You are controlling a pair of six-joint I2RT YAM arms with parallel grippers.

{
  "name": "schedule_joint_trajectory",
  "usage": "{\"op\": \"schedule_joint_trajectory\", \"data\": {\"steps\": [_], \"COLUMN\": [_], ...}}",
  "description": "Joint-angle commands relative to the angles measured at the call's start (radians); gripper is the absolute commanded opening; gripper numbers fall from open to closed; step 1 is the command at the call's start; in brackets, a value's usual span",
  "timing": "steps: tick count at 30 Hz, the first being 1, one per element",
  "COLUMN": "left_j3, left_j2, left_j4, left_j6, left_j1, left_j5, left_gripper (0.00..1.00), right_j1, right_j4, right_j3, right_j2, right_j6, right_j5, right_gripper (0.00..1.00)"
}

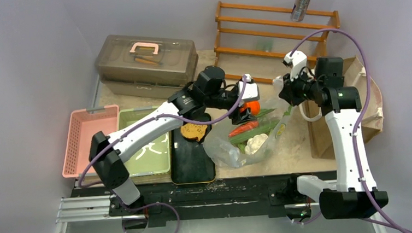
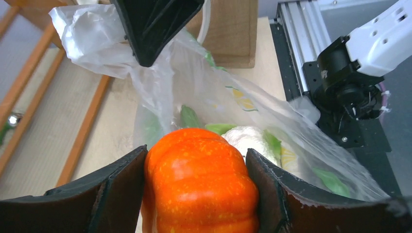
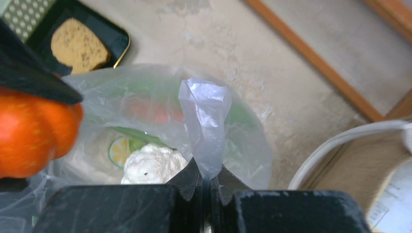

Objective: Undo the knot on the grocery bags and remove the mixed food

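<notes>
My left gripper [image 1: 245, 109] [image 2: 195, 156] is shut on a ribbed orange-red tomato [image 2: 199, 187] [image 1: 252, 107], held just above the mouth of the transparent plastic bag [image 1: 231, 150]. My right gripper [image 1: 285, 92] [image 3: 206, 183] is shut on a raised flap of that bag [image 3: 206, 114]. Inside the bag lie a cauliflower [image 3: 150, 165] [image 1: 256, 142], a carrot [image 1: 243, 128] and a green cucumber [image 1: 259, 131]. One toast slice [image 1: 194, 131] lies on the black tray [image 1: 191, 167]. The brown paper bag [image 1: 370, 110] lies at the right, behind my right arm.
A grey-brown lidded case [image 1: 145, 63] stands at the back left. A wooden rack [image 1: 274, 29] with a silver can [image 1: 301, 3] is at the back. A pink basket [image 1: 85, 138] and a green tray [image 1: 148, 150] sit left of the black tray.
</notes>
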Motion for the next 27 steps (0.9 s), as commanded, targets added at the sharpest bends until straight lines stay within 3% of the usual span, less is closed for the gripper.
{"op": "schedule_joint_trajectory", "data": {"steps": [1, 14, 20, 27], "left_j3": [0.043, -0.115, -0.22, -0.227], "left_j2": [-0.149, -0.489, -0.616, -0.634], "left_j4": [-0.023, -0.241, -0.436, -0.812], "left_j6": [-0.029, -0.175, -0.193, -0.006], "left_j1": [0.047, 0.352, 0.624, 0.985], "left_j5": [0.031, -0.006, -0.012, -0.037], "left_gripper": [0.38, 0.4, 0.4, 0.44], "right_j1": [-0.006, -0.006, -0.006, -0.005], "right_j4": [0.09, 0.168, 0.161, 0.099], "right_j3": [0.092, 0.143, 0.258, 0.137], "right_j2": [0.002, 0.067, 0.125, 0.103], "right_j6": [0.092, 0.114, 0.096, 0.03], "right_j5": [-0.045, -0.042, -0.049, -0.066], "right_gripper": [0.0, 0.0, 0.0, 0.0]}}
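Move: The green basket lies about 40 cm to the left of the left hand, which already holds the orange vegetable, 2 cm nearer the base and 20 cm below; the pink basket is 60 cm left and level with it. Between them, the dark tray's middle is 21 cm left, 6 cm back. From the right hand, the plastic bag's body is 9 cm left, 5 cm back and 17 cm down; the paper bag stands 22 cm right, level with it. Swing the left gripper quickly about 35 cm left with the orange vegetable still gripped, arcing it up some 12 cm clear of the plastic bag, then down again over the tray's far part towards the green basket, turning counter-clockwise some 50 degrees. Meanwhile keep the right fingers shut on the plastic bag's rim and draw it about 5 cm forward and up. ##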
